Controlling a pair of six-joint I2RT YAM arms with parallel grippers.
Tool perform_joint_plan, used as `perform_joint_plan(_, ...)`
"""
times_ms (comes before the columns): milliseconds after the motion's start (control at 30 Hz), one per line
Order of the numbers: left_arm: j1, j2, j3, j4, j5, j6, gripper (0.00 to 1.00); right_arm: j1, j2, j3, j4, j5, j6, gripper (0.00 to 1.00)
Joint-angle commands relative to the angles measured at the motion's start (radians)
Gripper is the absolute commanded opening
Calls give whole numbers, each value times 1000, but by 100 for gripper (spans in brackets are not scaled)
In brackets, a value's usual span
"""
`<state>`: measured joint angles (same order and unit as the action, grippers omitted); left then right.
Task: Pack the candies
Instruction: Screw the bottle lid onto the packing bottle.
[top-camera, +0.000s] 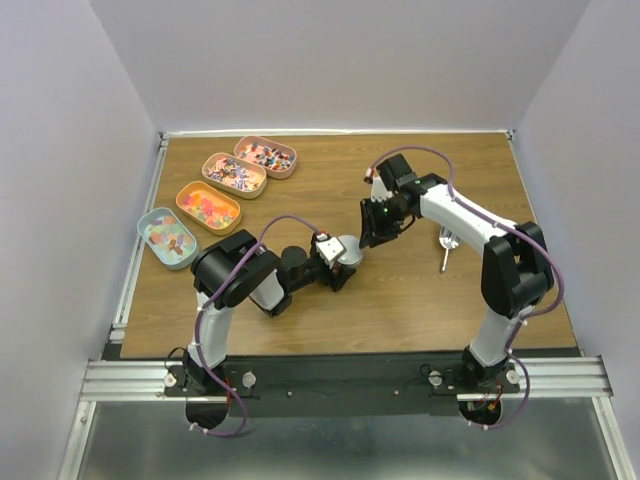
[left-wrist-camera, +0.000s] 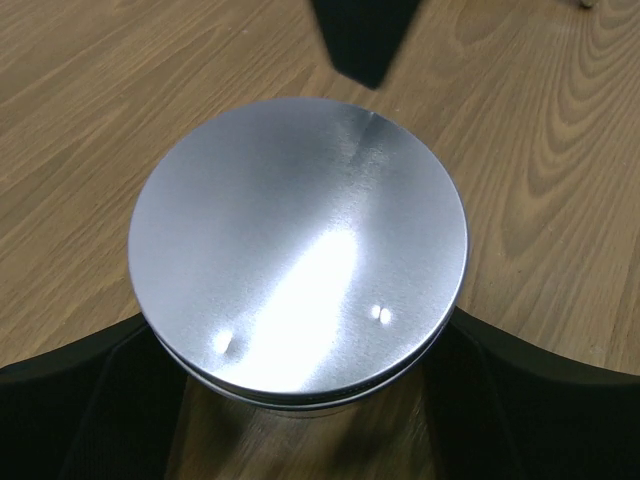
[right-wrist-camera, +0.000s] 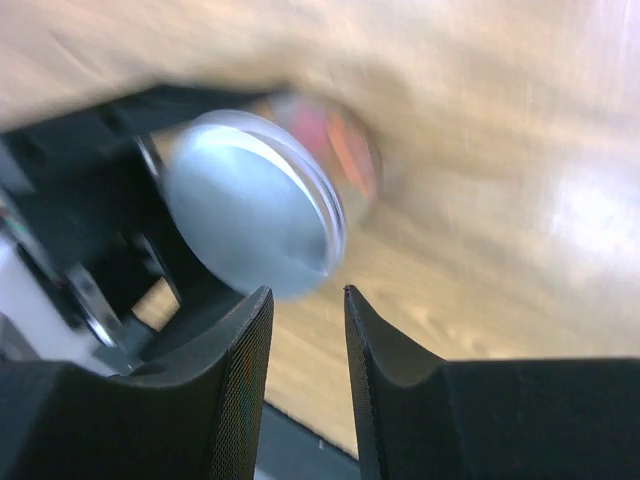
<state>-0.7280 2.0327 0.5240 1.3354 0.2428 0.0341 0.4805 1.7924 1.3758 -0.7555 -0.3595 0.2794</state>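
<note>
My left gripper (top-camera: 338, 264) is shut on a small round jar (top-camera: 350, 250) with a silver lid (left-wrist-camera: 300, 250), which stands on the wooden table. In the left wrist view its fingers (left-wrist-camera: 90, 400) press both sides of the jar. My right gripper (top-camera: 373, 233) hovers just beyond the jar, with its jaws slightly apart and empty (right-wrist-camera: 307, 292). In the blurred right wrist view the lid (right-wrist-camera: 245, 205) shows, with red and orange candies (right-wrist-camera: 345, 150) behind the jar's clear wall. More loose candies (top-camera: 208, 207) fill the oval tins at the back left.
Four oval tins stand in a diagonal row at the left: blue-grey (top-camera: 167, 237), orange (top-camera: 208, 207), and two pink (top-camera: 234, 175), (top-camera: 266, 156). A silver metal scoop (top-camera: 447, 243) lies right of the right gripper. The right finger's tip (left-wrist-camera: 365, 40) shows beyond the jar.
</note>
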Motion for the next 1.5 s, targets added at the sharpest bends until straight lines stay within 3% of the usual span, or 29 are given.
perform_joint_plan(0, -1, -8, 10, 119, -19, 18, 66, 1, 99, 129, -8, 30, -45, 41)
perform_joint_plan(233, 1, -9, 11, 117, -16, 20, 66, -10, 205, 221, -10, -15, -71, 40)
perform_joint_plan(333, -1, -6, 11, 117, -14, 20, 66, -10, 216, 217, -11, -65, -78, 35)
perform_joint_plan(667, -1, -8, 27, 85, -10, 21, 66, -5, 127, 29, -8, -188, -72, 16)
perform_joint_plan(1267, -1, -14, 28, 70, -17, 16, 66, 26, -4, -153, 97, -148, 89, 2)
perform_joint_plan(1467, 1, -16, 22, 74, -25, 13, 66, 20, -65, -146, 104, -58, 109, 4)
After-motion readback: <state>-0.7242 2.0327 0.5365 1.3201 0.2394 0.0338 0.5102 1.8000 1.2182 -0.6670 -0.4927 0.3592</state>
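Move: The bottle lid's middle is about 5 cm to the right hand's left, 1 cm back and 3 cm lower; the packing bottle stands right beneath, its middle some 6 cm below that hand. The scoop lies about 18 cm to the right hand's right, level with it, 9 cm down. The left hand already grips the bottle, with the lid roughly 4 cm straight above its hand point. Right hand goes 5 cm forward, then, fingers shutting, sweeps about 9 cm back along the lid's right edge. ##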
